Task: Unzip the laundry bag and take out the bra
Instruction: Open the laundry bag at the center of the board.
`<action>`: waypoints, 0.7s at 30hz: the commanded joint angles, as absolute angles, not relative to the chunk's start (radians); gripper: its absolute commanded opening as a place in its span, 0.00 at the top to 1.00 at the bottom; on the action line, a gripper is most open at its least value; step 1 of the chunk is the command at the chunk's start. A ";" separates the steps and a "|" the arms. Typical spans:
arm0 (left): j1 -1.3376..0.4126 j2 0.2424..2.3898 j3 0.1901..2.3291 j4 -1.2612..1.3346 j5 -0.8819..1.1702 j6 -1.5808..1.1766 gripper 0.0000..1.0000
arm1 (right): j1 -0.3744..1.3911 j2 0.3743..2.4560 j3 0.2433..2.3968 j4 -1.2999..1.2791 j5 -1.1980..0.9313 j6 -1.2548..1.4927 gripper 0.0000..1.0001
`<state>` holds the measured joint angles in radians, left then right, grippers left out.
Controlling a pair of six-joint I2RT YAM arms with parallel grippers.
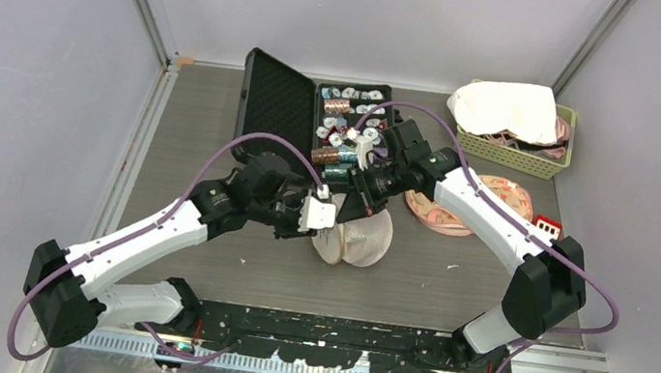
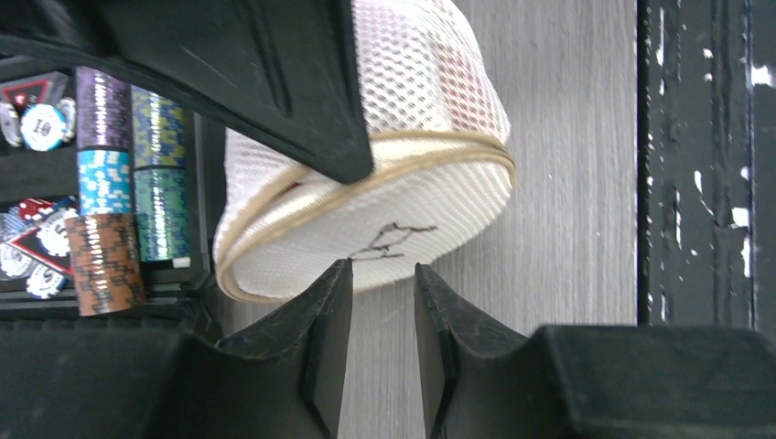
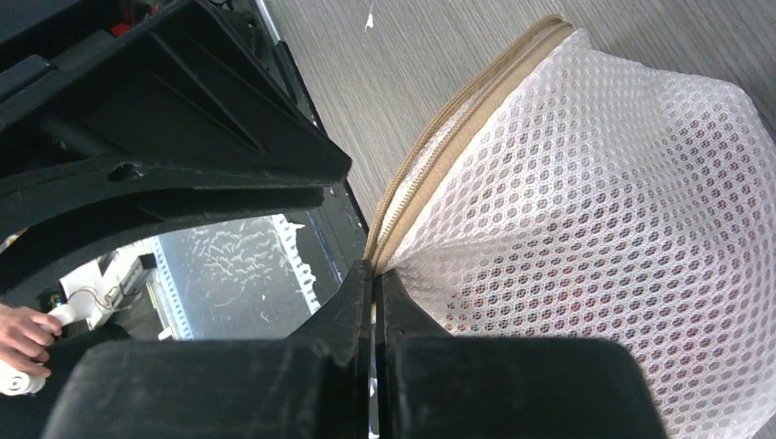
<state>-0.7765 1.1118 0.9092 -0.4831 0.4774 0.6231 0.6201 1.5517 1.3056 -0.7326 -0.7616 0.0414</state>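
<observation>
The laundry bag [image 1: 360, 238] is a white mesh pouch with a beige zipper [image 3: 458, 119], standing on edge on the table's middle. Something reddish shows faintly through the mesh [image 3: 595, 210]; the bra itself is hidden inside. My right gripper [image 3: 375, 270] is shut on the bag's zipper seam at its upper edge and comes down on it from the right [image 1: 365, 201]. My left gripper [image 2: 382, 267] is at the bag's flat face [image 2: 403, 197], by a dark thread mark. Its jaws stand narrowly open with only table showing between them.
An open black case of poker chips [image 1: 317, 116] lies just behind the bag. At the back right stands a green basket [image 1: 516, 154] holding white bags. A peach-pink garment [image 1: 465, 206] and a small red-and-white object [image 1: 547, 226] lie to the right.
</observation>
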 commanded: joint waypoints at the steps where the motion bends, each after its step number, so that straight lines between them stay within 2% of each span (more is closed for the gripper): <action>1: -0.776 1.025 0.893 -0.526 0.539 0.693 0.62 | 0.625 1.532 1.356 -0.749 -0.798 -0.020 0.99; 5: -0.776 0.994 0.909 -0.491 0.558 0.719 0.48 | 0.628 1.537 1.355 -0.783 -0.837 -0.059 0.99; 9: -0.777 1.007 0.934 -0.515 0.595 0.884 0.43 | 0.643 1.528 1.343 -0.805 -0.846 -0.096 0.99; 18: -0.782 1.138 1.004 -0.536 0.649 0.983 0.43 | 0.653 1.522 1.351 -0.820 -0.856 -0.108 0.99; 21: -0.787 1.165 1.001 -0.541 0.643 0.994 0.46 | 0.654 1.520 1.354 -0.822 -0.852 -0.113 0.99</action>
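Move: The laundry bag's zip opening is about 4 cm to the left gripper's right, 2 cm ahead and 1 cm below. The bag's body lies some 7 cm right, 1 cm back and 6 cm below, and the chip rolls about 15 cm ahead, 4 cm right and 10 cm below. The right gripper already pinches the zip edge, with the opening about 1 cm back of it, level sideways and 2 cm below. Open the left gripper from about a third to over half while lifting it some 2.5 cm and easing it back 1.5 cm from the bag's front panel; then bring it right about 2 cm, slightly forward and down again by the zip edge, turning it clockwise some 15 degrees. Keep the right fingers shut on the zip edge and draw it back about 2.5 cm. ##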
